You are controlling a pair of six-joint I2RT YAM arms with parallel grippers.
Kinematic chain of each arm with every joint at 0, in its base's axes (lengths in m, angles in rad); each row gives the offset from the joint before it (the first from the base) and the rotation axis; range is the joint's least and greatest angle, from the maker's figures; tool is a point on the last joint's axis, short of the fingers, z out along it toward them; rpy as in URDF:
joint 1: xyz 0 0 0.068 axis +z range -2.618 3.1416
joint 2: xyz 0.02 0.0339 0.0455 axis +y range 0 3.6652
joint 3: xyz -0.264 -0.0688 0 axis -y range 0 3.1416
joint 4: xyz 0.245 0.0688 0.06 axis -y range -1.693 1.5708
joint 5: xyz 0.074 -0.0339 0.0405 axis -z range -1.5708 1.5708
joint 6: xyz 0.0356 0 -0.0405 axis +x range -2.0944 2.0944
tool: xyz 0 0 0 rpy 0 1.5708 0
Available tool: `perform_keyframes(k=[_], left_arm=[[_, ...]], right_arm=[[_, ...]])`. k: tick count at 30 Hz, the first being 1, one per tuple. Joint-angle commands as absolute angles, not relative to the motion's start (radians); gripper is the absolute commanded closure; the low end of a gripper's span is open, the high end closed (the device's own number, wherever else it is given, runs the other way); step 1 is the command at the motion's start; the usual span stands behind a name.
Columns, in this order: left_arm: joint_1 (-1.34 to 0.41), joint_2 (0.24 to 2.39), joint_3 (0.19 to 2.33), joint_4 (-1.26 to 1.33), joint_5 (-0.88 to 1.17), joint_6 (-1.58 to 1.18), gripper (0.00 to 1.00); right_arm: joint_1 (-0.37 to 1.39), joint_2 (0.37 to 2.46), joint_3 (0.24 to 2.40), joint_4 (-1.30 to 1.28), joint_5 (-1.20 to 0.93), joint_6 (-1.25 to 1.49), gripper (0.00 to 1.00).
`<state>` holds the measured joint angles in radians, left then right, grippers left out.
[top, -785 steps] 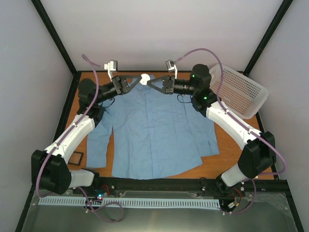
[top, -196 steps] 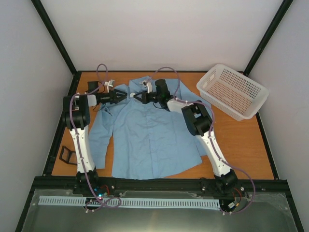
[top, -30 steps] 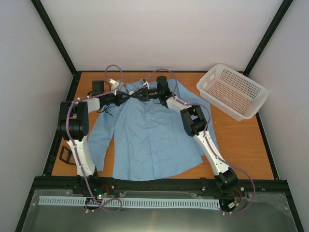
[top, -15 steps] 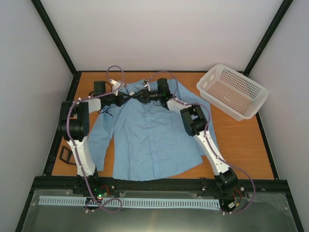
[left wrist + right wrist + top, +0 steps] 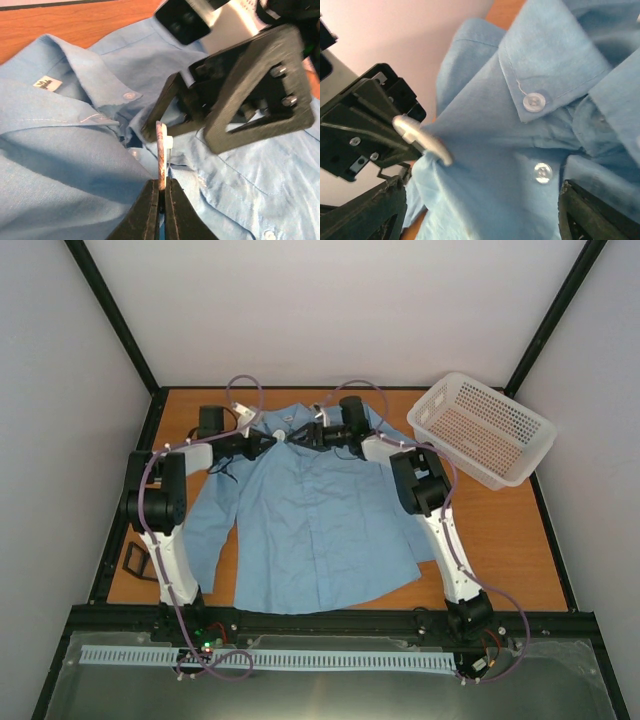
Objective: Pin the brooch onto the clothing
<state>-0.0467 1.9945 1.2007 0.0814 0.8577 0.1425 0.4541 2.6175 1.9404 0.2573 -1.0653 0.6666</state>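
The light blue shirt (image 5: 310, 520) lies spread flat, collar at the far side. My left gripper (image 5: 162, 187) is shut on the lower edge of the brooch (image 5: 161, 150), a small round disc seen edge-on, just below the collar. Its thin pin points down into a raised fold of the shirt (image 5: 65, 170). In the top view the brooch (image 5: 279, 437) shows as a whitish dot between the left gripper (image 5: 266, 441) and the right gripper (image 5: 303, 436). My right gripper (image 5: 482, 187) stands open over the shirt (image 5: 530, 150), right of the brooch (image 5: 422, 139), holding nothing.
A white perforated basket (image 5: 482, 428) stands at the back right of the table. A small black square tray (image 5: 138, 560) lies at the left edge near the shirt's sleeve. Both arms reach across the shirt toward the collar.
The right gripper has opened wide and drawn back to the right, away from the brooch. The left gripper stays shut on the brooch at the collar.
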Motion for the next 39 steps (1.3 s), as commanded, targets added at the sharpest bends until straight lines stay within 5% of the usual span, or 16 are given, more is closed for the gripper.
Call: perform_keyframes(k=[1, 4, 16, 23, 26, 29, 39], left_arm=[[-0.044, 1.962, 1.253, 0.032, 0.791, 0.181, 0.96], [-0.044, 1.951, 1.258, 0.004, 0.747, 0.195, 0.96], [-0.169, 1.878, 1.133, 0.042, 0.112, 0.421, 0.92], [-0.259, 1.794, 0.981, 0.177, -0.046, 0.501, 0.91], [-0.274, 1.751, 0.931, 0.188, -0.035, 0.492, 0.82], [-0.272, 1.698, 0.933, 0.121, 0.027, 0.394, 0.57], [-0.105, 1.520, 1.012, -0.130, 0.430, -0.188, 0.20]], right_arm=[[0.436, 2.512, 1.920, 0.150, -1.045, 0.531, 0.18], [0.435, 2.470, 1.892, 0.126, -1.053, 0.507, 0.00], [0.375, 2.416, 1.867, -0.235, -0.712, 0.547, 0.00], [0.345, 2.377, 1.843, -0.351, -0.704, 0.520, 0.00], [0.342, 2.342, 1.833, -0.395, -0.699, 0.476, 0.00], [0.342, 2.313, 1.823, -0.415, -0.717, 0.463, 0.00], [0.375, 2.278, 1.851, -0.462, -0.601, 0.403, 0.00]])
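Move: The left fingers already pinch the brooch edge, the disc sitting about 2 cm to the right and 1 cm ahead of that hand, with shirt cloth drawn up to it. The collar lies roughly 8 cm ahead and 6 cm to the right of the left hand; the button strip runs level with it, about 8 cm to the right. Both are some 5 cm lower. From the open right hand the brooch is about 4 cm to the left, 1 cm ahead and 1 cm higher. Still pinching the brooch, the left hand tips its fingers down some 40 degrees and sinks about 4 cm towards the cloth, first easing forward and left, then drawing back. It opens wide, lets go and lifts away up and back, untilting partway. The right hand, empty, spreads fully and withdraws about 11 cm to the right, rising, dipping, then rising slightly while it turns clockwise. ##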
